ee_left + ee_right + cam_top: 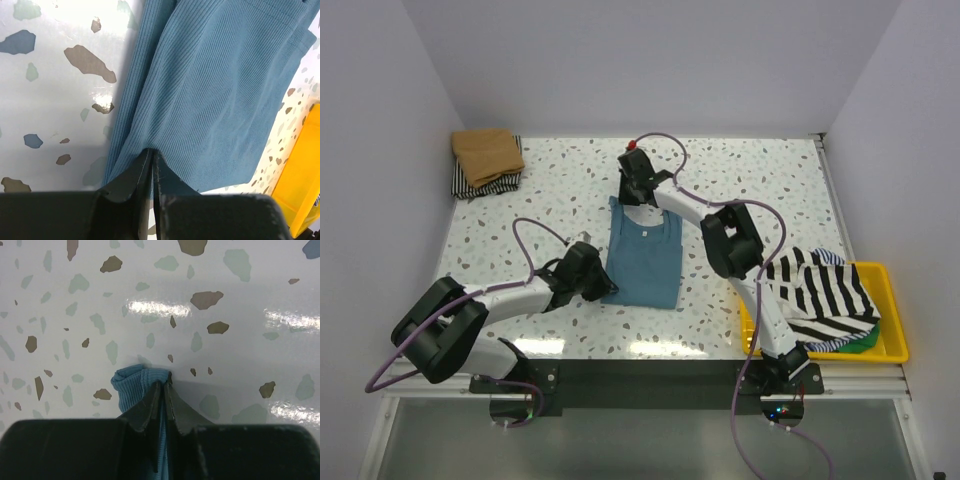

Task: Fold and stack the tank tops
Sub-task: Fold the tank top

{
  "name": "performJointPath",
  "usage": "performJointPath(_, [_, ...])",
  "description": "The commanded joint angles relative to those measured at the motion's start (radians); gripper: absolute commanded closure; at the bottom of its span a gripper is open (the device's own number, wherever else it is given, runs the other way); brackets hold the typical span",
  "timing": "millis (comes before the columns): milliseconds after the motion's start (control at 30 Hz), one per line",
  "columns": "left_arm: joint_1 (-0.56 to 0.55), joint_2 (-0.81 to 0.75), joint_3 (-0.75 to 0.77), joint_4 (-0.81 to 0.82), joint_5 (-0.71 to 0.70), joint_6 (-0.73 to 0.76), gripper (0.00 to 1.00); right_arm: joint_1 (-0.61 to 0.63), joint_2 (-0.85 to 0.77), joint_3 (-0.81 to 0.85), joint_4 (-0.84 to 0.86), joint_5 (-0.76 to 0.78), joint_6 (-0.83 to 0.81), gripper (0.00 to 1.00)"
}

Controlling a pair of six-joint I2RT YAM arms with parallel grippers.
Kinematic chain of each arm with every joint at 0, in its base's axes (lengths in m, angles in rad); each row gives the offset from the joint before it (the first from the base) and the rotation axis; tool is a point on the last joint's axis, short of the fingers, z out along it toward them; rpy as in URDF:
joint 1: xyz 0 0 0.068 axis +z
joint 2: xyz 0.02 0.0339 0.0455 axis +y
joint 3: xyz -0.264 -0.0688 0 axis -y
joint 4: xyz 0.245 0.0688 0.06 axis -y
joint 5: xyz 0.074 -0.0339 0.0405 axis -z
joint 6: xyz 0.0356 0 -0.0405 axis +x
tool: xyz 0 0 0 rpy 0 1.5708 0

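Note:
The teal-blue tank top (645,262) lies flat in the middle of the table, its hem folded up towards the neckline. My left gripper (603,283) is shut on its near left edge; the left wrist view shows the ribbed cloth (215,95) pinched between the shut fingers (151,154). My right gripper (635,196) is shut on the far top edge, where a bunched strap (135,382) sticks out between the fingertips (163,385). A tan-brown top (487,153) lies folded on a striped top (485,184) at the far left corner.
A yellow tray (890,345) at the near right holds a heap of black-and-white striped tops (820,292) and a green one (860,343). White walls close the table on three sides. The tray's corner shows in the left wrist view (300,190).

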Motion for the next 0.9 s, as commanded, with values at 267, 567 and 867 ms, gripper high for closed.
performJointPath(267, [-0.004, -0.011, 0.008, -0.118, -0.037, 0.007, 0.78, -0.028, -0.196, 0.001, 0.025, 0.054, -0.053, 0.64])
performJointPath(567, [-0.005, -0.075, 0.036, -0.143, -0.036, 0.024, 0.65, -0.028, -0.384, -0.098, -0.100, 0.086, -0.037, 0.60])
performJointPath(867, [-0.004, -0.199, 0.154, -0.358, -0.121, 0.082, 0.53, 0.023, -0.815, -0.744, -0.113, 0.036, 0.062, 0.62])
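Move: The right hand pinches the end of the tank top's left strap; the folded tank top's middle lies about 16 cm back and 6 cm to the right of this hand, its right strap end 3 cm back and 12 cm right. The left hand is at the lower left corner; the tank top's middle lies some 10 cm ahead and 8 cm right, the lower right corner 4 cm back and 15 cm right. The cloth lies barely below both hands. Both hands open off the tank top; the right rises 14 cm, then sweeps back-right; the left lifts 4 cm. ##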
